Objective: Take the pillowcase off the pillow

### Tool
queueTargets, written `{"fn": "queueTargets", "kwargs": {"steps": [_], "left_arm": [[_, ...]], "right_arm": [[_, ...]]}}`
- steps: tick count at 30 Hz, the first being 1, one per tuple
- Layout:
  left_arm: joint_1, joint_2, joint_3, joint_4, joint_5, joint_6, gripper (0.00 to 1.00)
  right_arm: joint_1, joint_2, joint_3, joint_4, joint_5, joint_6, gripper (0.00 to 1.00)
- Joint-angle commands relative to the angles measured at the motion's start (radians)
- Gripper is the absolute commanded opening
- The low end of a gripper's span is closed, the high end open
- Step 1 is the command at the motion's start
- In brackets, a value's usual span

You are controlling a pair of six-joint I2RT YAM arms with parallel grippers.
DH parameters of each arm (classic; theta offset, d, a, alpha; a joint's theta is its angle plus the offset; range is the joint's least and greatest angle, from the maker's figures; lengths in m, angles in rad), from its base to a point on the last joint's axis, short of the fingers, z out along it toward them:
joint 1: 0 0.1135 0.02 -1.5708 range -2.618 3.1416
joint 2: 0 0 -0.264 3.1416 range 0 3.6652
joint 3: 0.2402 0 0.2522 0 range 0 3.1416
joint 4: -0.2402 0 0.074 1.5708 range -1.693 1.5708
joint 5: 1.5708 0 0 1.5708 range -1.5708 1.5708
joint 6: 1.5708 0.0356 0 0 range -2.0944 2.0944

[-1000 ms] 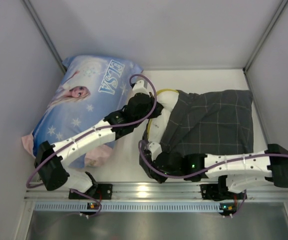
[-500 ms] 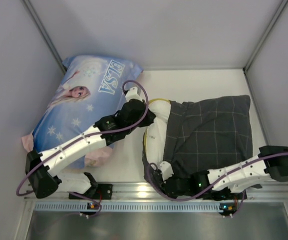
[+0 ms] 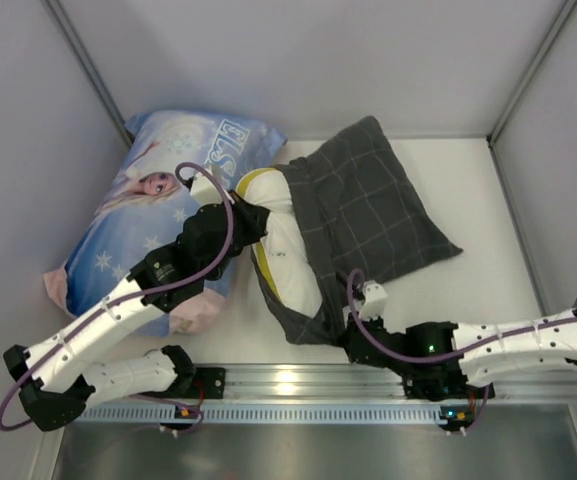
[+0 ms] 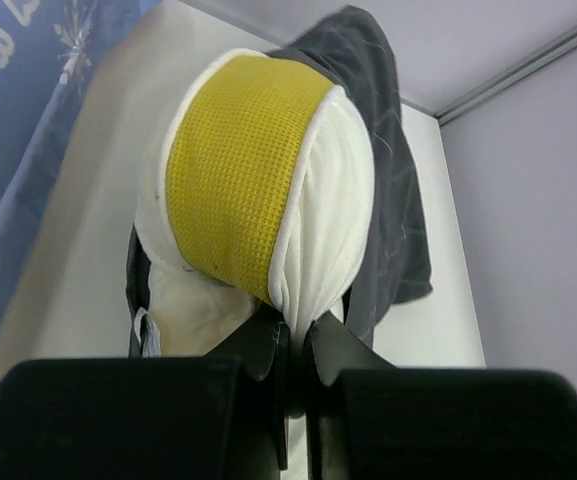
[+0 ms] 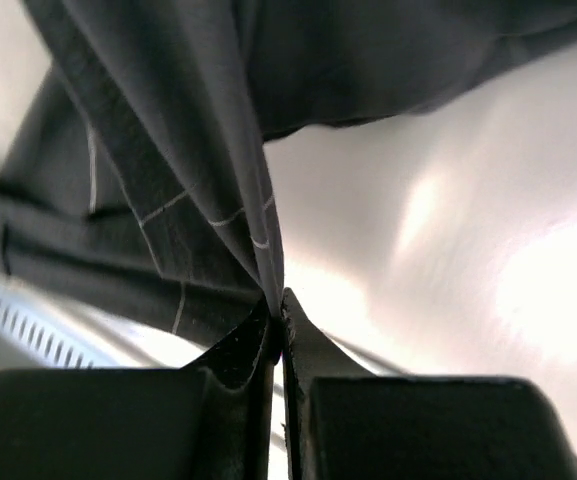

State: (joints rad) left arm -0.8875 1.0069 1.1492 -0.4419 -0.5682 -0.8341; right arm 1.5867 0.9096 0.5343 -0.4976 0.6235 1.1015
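The dark grey checked pillowcase (image 3: 368, 205) lies slanted across the table's middle, still over most of the white pillow (image 3: 286, 250). The pillow's bare end with a yellow band sticks out at the left. In the left wrist view my left gripper (image 4: 298, 325) is shut on a fold of the white pillow (image 4: 323, 240) beside the yellow band (image 4: 233, 170); the pillowcase (image 4: 393, 190) hangs behind it. My left gripper (image 3: 243, 212) is at the pillow's far left end. My right gripper (image 3: 343, 325) is shut on the pillowcase's near open edge (image 5: 208, 190), pinched at its fingertips (image 5: 276, 312).
A large blue ELSA-print pillow (image 3: 163, 195) lies at the back left, under my left arm. A metal rail (image 3: 298, 385) runs along the near edge. Grey walls close in the back and both sides.
My left gripper has moved left, my right gripper right, and the pillow has turned. Its bare end has come further out of the case, and the case's closed end has swung toward the back wall.
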Motion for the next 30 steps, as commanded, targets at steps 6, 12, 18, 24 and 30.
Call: {"fn": "queueTargets", "kwargs": {"steps": [6, 12, 18, 24, 30], "left_arm": [[0.022, -0.039, -0.028, 0.054, 0.057, 0.018, 0.00], [0.021, 0.007, -0.039, 0.012, 0.106, 0.039, 0.00], [0.019, 0.076, -0.013, 0.012, 0.093, 0.047, 0.00], [0.013, 0.127, -0.009, 0.077, 0.060, 0.018, 0.00], [0.002, 0.167, 0.021, 0.118, 0.062, 0.003, 0.00]], "right_arm": [[-0.422, 0.034, 0.210, -0.173, -0.082, -0.340, 0.00], [-0.619, 0.120, 0.282, -0.128, -0.306, -0.557, 0.42], [-0.588, -0.116, 0.197, -0.079, -0.577, -0.505, 0.77], [-0.588, -0.219, 0.227, -0.111, -0.689, -0.333, 0.97], [-0.588, -0.166, 0.112, -0.093, -0.567, -0.181, 0.95]]}}
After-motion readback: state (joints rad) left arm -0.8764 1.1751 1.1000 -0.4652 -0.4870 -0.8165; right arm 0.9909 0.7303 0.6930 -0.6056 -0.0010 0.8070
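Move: The left hand still pinches the pillow's white cover, with the pillow's middle some 4 cm back, 5 cm right and 12 cm below; the pillowcase's spread part lies about 22 cm right, 2 cm ahead and 28 cm lower. The blue pillow is 22 cm to this hand's left, level fore-and-aft, 25 cm down. The right hand grips the case's edge: pillow's near end roughly 6 cm ahead, 9 cm left, same height; spread part about 27 cm ahead, 5 cm right, 6 cm lower. Forward and somewhat right, rising a little, the right hand sweeps the pinched case edge some 13 cm past the pillow's near end, then opens wide, lets go of the cloth and backs off while lifting before dipping slightly. The left keeps its pinch on the pillow and, after a brief pause, lowers it about 8 cm, drifting a little right and tipping down around 10 degrees. ##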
